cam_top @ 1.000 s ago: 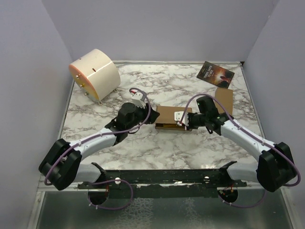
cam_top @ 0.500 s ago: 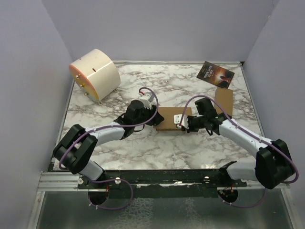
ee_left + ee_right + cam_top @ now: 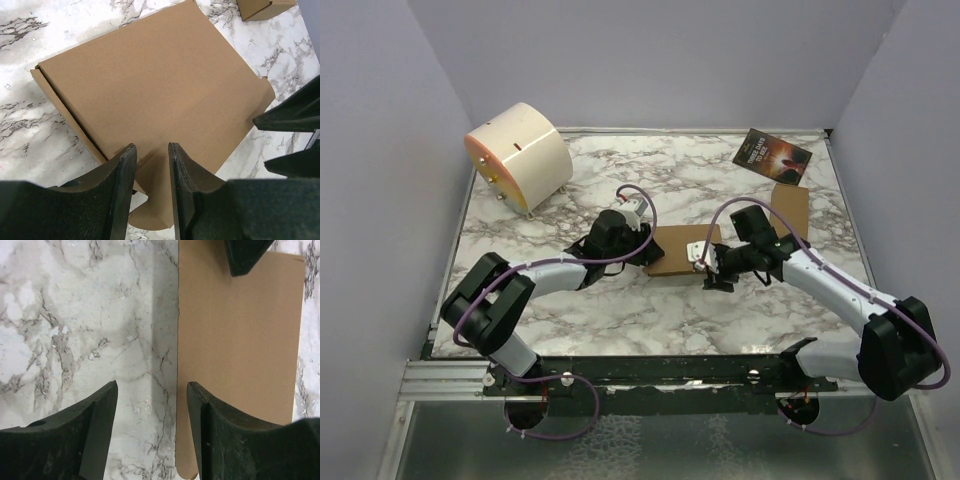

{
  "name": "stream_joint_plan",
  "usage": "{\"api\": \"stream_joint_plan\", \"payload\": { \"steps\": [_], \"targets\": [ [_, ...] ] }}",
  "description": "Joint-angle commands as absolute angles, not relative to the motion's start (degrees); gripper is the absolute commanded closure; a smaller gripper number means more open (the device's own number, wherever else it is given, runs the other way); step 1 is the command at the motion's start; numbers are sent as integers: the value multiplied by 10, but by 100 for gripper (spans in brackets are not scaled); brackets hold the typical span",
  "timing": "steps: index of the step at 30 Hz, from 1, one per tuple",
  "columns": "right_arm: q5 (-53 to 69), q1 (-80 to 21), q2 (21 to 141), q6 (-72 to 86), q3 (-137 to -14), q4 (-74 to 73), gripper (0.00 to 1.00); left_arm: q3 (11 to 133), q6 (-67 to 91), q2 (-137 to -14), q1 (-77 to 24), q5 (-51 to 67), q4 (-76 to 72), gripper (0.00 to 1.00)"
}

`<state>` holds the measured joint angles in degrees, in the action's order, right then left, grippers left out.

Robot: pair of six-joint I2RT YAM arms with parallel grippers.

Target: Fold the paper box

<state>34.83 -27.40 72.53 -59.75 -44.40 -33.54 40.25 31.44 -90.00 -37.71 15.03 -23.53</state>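
The paper box (image 3: 676, 247) lies flat and closed in the middle of the marble table, a plain brown mailer. In the left wrist view its lid (image 3: 150, 85) fills the frame, and a rounded tab (image 3: 152, 210) sticks out at its near side. My left gripper (image 3: 151, 147) hovers over that tab at the box's left end (image 3: 642, 243), jaws a narrow gap apart and gripping nothing. My right gripper (image 3: 151, 385) is open at the box's near right corner (image 3: 710, 272). It straddles the box's edge (image 3: 240, 340), one finger over marble and the other over cardboard.
A cream drum (image 3: 520, 155) stands at the back left. A dark booklet (image 3: 772, 155) lies at the back right, with a smaller brown box (image 3: 790, 208) just in front of it, behind the right arm. Purple walls close in the table on three sides.
My right gripper has opened from shut and drawn back toward the near edge. The left arm has reached right to the box's left end, its jaws narrowing a little. The box now lies flatter.
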Motion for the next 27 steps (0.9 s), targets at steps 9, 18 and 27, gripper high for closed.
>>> {"api": "stream_joint_plan", "payload": {
  "steps": [9, 18, 27],
  "targets": [
    [443, -276, 713, -445, -534, -334, 42, 409, 299, -920, -375, 153, -199, 66],
    [430, -184, 769, -312, -534, -281, 78, 406, 297, -931, -373, 158, -193, 69],
    [373, -150, 813, -306, -530, -287, 85, 422, 298, -913, -368, 166, -182, 68]
  ]
}}
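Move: Your open right gripper is just in front of the paper box's near side. The lid's near right corner lies about 4 cm ahead, some 2 cm to its right and about level with it. The lid's middle is roughly 9 cm ahead and 9 cm left. The left gripper stands on the lid's near left part, about 7 cm ahead and 18 cm left of the right hand. From the left hand, that right corner lies some 3 cm back and 21 cm to the right, about level. Raise the right gripper about 6 cm, drifting a little left, clear of the box's near side. Then swing it about 5 cm forward, back to the right and down over the lid's near right corner, turning it some 25 degrees clockwise and closing the fingers most of the way so the tips come down on the cardboard. Keep the left fingertips resting on the lid's near left part. ##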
